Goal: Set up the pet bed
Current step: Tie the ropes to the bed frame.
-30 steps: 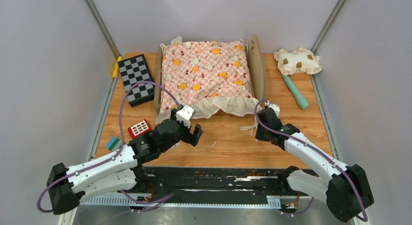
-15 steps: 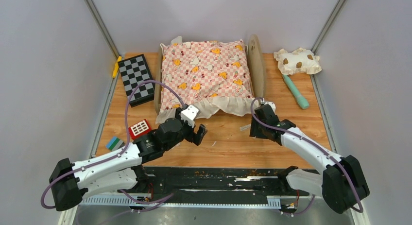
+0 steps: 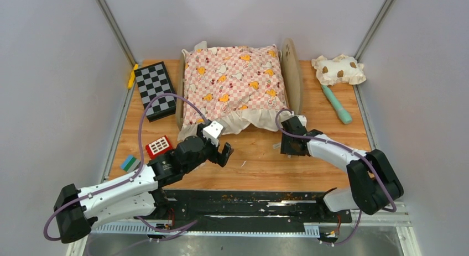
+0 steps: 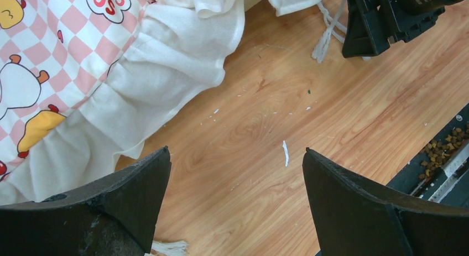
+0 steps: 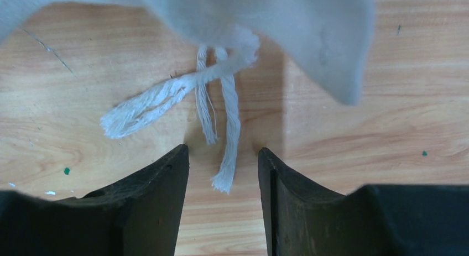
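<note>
The pet bed shows only as its light-wood headboard and a side rail, because the pink checkered ruffled cushion covers the frame. My right gripper stands open at the cushion's near right corner. In the right wrist view its jaws straddle the loose end of a white tie cord without pinching it, below the ruffle. My left gripper is wide open over bare wood just in front of the ruffle, holding nothing. The cream spotted pillow lies at the back right.
A black-and-white checkerboard and a yellow piece lie at the back left. A red toy and a blue-green block sit by the left arm. A teal stick lies right of the headboard. Kibble litters the black near-edge strip.
My right gripper went from shut to open, letting the cord go, and moved down toward the table. The left arm only shifted slightly.
</note>
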`<control>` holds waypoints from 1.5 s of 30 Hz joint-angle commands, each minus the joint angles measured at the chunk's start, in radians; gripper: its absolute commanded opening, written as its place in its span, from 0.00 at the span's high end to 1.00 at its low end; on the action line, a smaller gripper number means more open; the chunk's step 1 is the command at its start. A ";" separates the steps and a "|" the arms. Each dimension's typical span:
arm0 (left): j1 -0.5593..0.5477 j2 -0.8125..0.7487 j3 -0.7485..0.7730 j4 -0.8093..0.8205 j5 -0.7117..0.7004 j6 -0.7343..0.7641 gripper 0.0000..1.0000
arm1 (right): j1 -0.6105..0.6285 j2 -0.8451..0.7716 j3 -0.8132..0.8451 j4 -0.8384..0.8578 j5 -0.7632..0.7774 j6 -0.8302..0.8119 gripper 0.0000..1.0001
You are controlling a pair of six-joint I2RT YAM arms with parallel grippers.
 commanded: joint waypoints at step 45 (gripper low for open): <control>-0.022 0.341 0.024 0.615 0.241 0.402 0.07 | -0.148 -0.224 0.020 0.024 -0.220 -0.052 1.00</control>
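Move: The rope's straight tail lies on the table with its end between the right hand's half-open fingers; the stretch to grip is about 3 cm ahead and 1 cm below. Its loose tuft lies about 5 cm left and 2 cm ahead of the right hand, and the cover's frill about 9 cm ahead, 1 cm left and 4 cm above. From the left hand the tuft is some 19 cm right, 8 cm ahead and 17 cm below, with the paper scrap about 6 cm right, 3 cm ahead and equally low. The right hand slides forward about 3 cm just above the table while its fingers close from half open and pinch the straight rope tail, then it draws back some 2 cm towards the base and lifts about 4 cm, its left side tilting up roughly 10 degrees, with the tail still pinched. The left hand stays nearly in place with its fingers wide open until late, then sweeps about 6 cm right and a little forward, dipping slightly and turning clockwise, towards the loose tuft and the right hand. ##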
